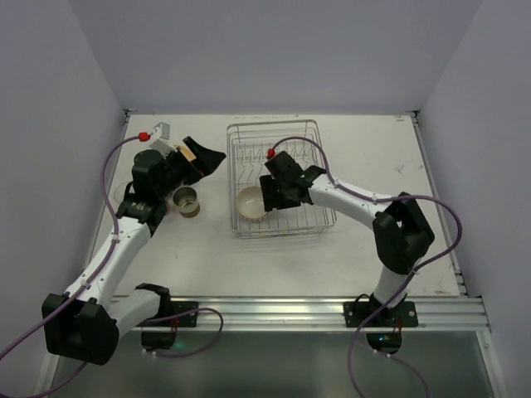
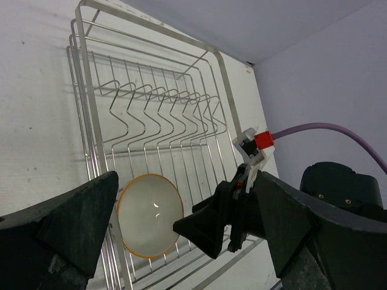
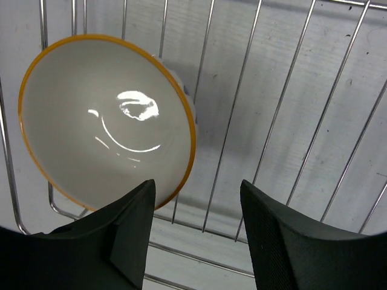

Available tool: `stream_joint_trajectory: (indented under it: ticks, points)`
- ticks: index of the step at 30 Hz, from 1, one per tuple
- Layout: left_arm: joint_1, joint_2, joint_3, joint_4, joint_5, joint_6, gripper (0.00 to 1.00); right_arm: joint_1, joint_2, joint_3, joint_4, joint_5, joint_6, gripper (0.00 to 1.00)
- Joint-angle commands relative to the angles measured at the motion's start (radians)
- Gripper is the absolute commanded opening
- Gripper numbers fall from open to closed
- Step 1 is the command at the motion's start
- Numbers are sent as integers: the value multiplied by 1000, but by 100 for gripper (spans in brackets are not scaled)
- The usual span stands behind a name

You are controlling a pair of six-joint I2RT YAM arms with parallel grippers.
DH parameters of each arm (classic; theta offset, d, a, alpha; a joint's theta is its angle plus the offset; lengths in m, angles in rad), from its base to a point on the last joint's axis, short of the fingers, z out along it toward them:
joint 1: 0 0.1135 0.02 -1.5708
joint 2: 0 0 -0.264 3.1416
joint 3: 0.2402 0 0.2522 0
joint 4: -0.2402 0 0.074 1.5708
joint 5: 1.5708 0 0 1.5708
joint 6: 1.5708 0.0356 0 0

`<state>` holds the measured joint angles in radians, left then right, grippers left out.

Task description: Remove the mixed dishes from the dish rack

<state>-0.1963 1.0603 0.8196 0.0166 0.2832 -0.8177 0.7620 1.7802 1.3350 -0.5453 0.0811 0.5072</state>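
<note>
The dish rack stands mid-table. Inside it, at the near left corner, a white bowl with an orange rim lies on the wires. My right gripper hovers just to the right of the bowl, over the rack. In the right wrist view it is open, its left finger overlapping the edge of the bowl, with bare rack wires between the jaws. My left gripper is wide open and empty, left of the rack. Its wrist view shows the rack and bowl.
A brown-and-cream cup stands upright on the table left of the rack, just below the left gripper. The rack's upright prongs fill its far half. White walls close in the table on three sides.
</note>
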Motion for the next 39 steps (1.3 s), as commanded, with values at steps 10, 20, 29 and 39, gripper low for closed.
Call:
stream_joint_trajectory:
  ticks: [10,20,29,39]
  points:
    - [11,4,-16,17,30,28,100,-35,116,105,58,-64,45,38]
    - [11,13,-22,28,31,25,100,-38,101,139,33,-15,45,0]
    - [11,3,-20,25,31,26,100,-110,15,236,-70,-23,5,0]
    - [9,-11,-28,8,20,40,100,-447,-208,240,-192,-75,-29,0]
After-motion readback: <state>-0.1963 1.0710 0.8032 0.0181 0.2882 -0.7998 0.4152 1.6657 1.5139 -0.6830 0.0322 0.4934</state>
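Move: The bowl is still in the near left part of the dish rack, its middle about 6 cm to the right hand's left, 3 cm ahead and 5 cm below. The rack's middle lies some 10 cm ahead and 3 cm right of that hand; the metal cup stands outside the rack, 23 cm left and 3 cm ahead. From the left hand the bowl is about 11 cm right, 1 cm back and 22 cm down. The bowl's right-hand rim is the grip point: the open right fingers ease down and forward about 3 cm and a little left to straddle it, then close to pinch it. Keeping that hold, the hand rises some 11 cm while swinging right and forward, slow at first and then fast, yawing about 15 degrees clockwise. ##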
